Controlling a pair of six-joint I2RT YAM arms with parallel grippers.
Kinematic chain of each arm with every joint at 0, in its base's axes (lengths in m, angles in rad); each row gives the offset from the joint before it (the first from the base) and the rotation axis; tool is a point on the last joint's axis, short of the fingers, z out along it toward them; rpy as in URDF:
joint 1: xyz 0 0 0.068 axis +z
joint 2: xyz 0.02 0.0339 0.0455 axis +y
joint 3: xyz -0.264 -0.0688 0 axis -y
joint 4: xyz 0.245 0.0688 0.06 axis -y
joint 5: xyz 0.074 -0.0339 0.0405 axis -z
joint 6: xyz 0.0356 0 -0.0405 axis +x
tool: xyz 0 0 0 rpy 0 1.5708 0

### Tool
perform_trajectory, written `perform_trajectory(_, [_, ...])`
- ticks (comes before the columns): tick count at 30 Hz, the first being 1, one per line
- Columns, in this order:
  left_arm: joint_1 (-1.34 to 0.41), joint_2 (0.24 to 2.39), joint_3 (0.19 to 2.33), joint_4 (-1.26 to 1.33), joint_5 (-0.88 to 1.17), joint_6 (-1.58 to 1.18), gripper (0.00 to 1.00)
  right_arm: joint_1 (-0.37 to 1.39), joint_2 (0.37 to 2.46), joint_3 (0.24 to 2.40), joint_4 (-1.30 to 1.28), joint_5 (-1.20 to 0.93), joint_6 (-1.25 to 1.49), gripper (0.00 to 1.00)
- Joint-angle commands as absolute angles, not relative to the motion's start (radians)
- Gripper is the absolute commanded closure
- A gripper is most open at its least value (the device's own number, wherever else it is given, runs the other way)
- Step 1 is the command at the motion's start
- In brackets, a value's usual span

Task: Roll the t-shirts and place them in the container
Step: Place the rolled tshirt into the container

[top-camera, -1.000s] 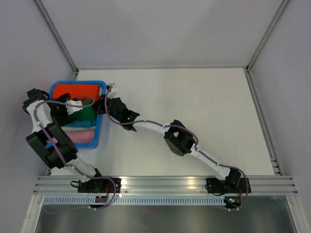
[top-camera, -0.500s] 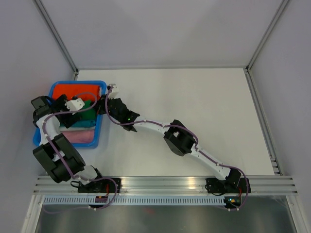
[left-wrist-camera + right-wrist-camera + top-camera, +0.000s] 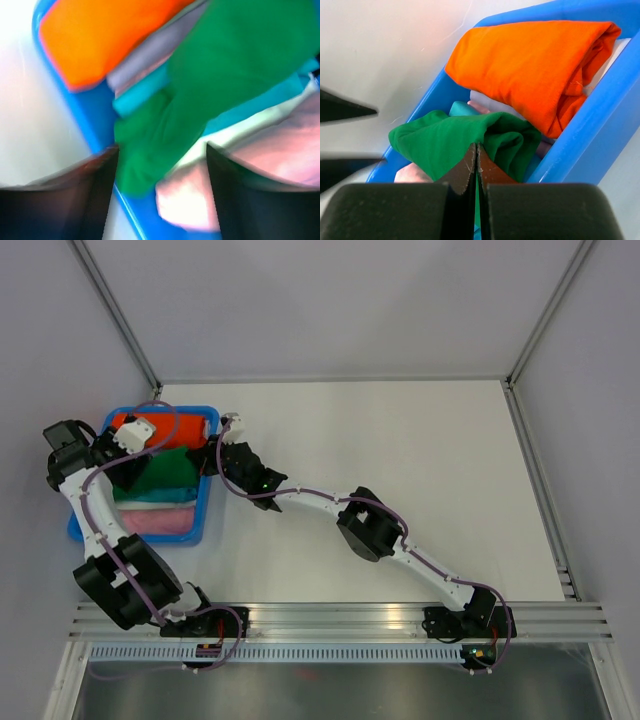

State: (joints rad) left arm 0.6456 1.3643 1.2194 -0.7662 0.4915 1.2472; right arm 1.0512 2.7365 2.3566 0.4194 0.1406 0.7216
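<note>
The emerald-green t-shirt [image 3: 172,468] lies bunched in the blue bin [image 3: 204,502], between the orange-red bundle and the teal one. It also shows in the left wrist view [image 3: 225,75] and the right wrist view [image 3: 445,142]. My right gripper [image 3: 210,456] reaches over the bin's right wall, and in its own view the gripper [image 3: 477,150] is shut on a fold of the green t-shirt. My left gripper [image 3: 128,466] hovers over the shirt's left end. In its blurred view the left gripper [image 3: 160,195] is open, with the shirt's edge between its fingers.
The bin also holds an orange-red bundle [image 3: 160,427], a teal bundle [image 3: 165,496] and a pink cloth [image 3: 160,521]. The bin stands at the table's far left, close to the left wall [image 3: 50,360]. The right arm's links [image 3: 365,525] stretch across the white table [image 3: 400,440].
My left arm has risen and its gripper has turned above the green t-shirt, baring more of it. The right arm has not moved.
</note>
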Motion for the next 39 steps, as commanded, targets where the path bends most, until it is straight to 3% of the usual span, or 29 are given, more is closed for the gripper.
perform_trajectory(1, [0.649, 1.33, 1.284, -0.802, 0.298, 0.97, 0.41, 1.065, 2.743, 2.322, 0.293, 0.167, 0.709, 1.0])
perform_trajectory(2, [0.652, 1.325, 1.279, -0.801, 0.26, 0.918, 0.64, 1.066, 2.743, 2.322, 0.293, 0.167, 0.709, 1.0])
perform_trajectory(5, [0.675, 1.327, 1.237, -0.801, 0.172, 0.865, 0.85, 1.068, 2.743, 2.322, 0.295, 0.164, 0.709, 1.0])
perform_trajectory(6, [0.692, 1.331, 1.223, -0.799, 0.16, 0.859, 0.88, 1.068, 2.741, 2.324, 0.295, 0.163, 0.709, 1.0])
perform_trajectory(13, [0.776, 1.434, 1.195, -0.559, 0.1, 0.782, 0.89, 1.074, 2.732, 2.321, 0.295, 0.152, 0.696, 1.0])
perform_trajectory(17, [0.775, 1.506, 1.236, -0.476, 0.169, 0.735, 0.89, 1.083, 2.726, 2.315, 0.296, 0.15, 0.698, 1.0])
perform_trajectory(22, [0.77, 1.598, 1.261, -0.446, 0.267, 0.727, 0.88, 1.091, 2.705, 2.28, 0.301, 0.152, 0.741, 1.0])
perform_trajectory(39, [0.684, 1.89, 1.497, -0.359, 0.242, 0.657, 0.86, 1.097, 2.703, 2.282, 0.25, 0.201, 0.864, 1.0])
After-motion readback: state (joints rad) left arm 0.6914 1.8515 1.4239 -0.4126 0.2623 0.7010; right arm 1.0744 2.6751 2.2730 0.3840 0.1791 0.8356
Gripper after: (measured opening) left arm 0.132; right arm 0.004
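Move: The green rolled t-shirt lies across the container under the open left hand, its middle about 3 cm ahead, 3 cm to the right and 11 cm below. The container's left wall stands roughly 14 cm to that hand's left, its rim some 9 cm lower; the orange t-shirt lies about 10 cm beyond the green one, the pink t-shirt some 12 cm nearer the base. From the shut right hand, the green one's middle is about 11 cm left, 1 cm back and 6 cm below. The left hand shuts its fingers almost fully as it swings back about 6 cm and to the left, turning counter-clockwise some 35 degrees, then carries on left and sinks before sliding forward about 13 cm along the inside of the container's left wall, so that the closed tips come down against the green t-shirt's left end, 12 cm left and 8 cm lower than they began. The right hand stays shut by the shirt's right end, easing back barely 2 cm late on while its fingers tip down slightly. ##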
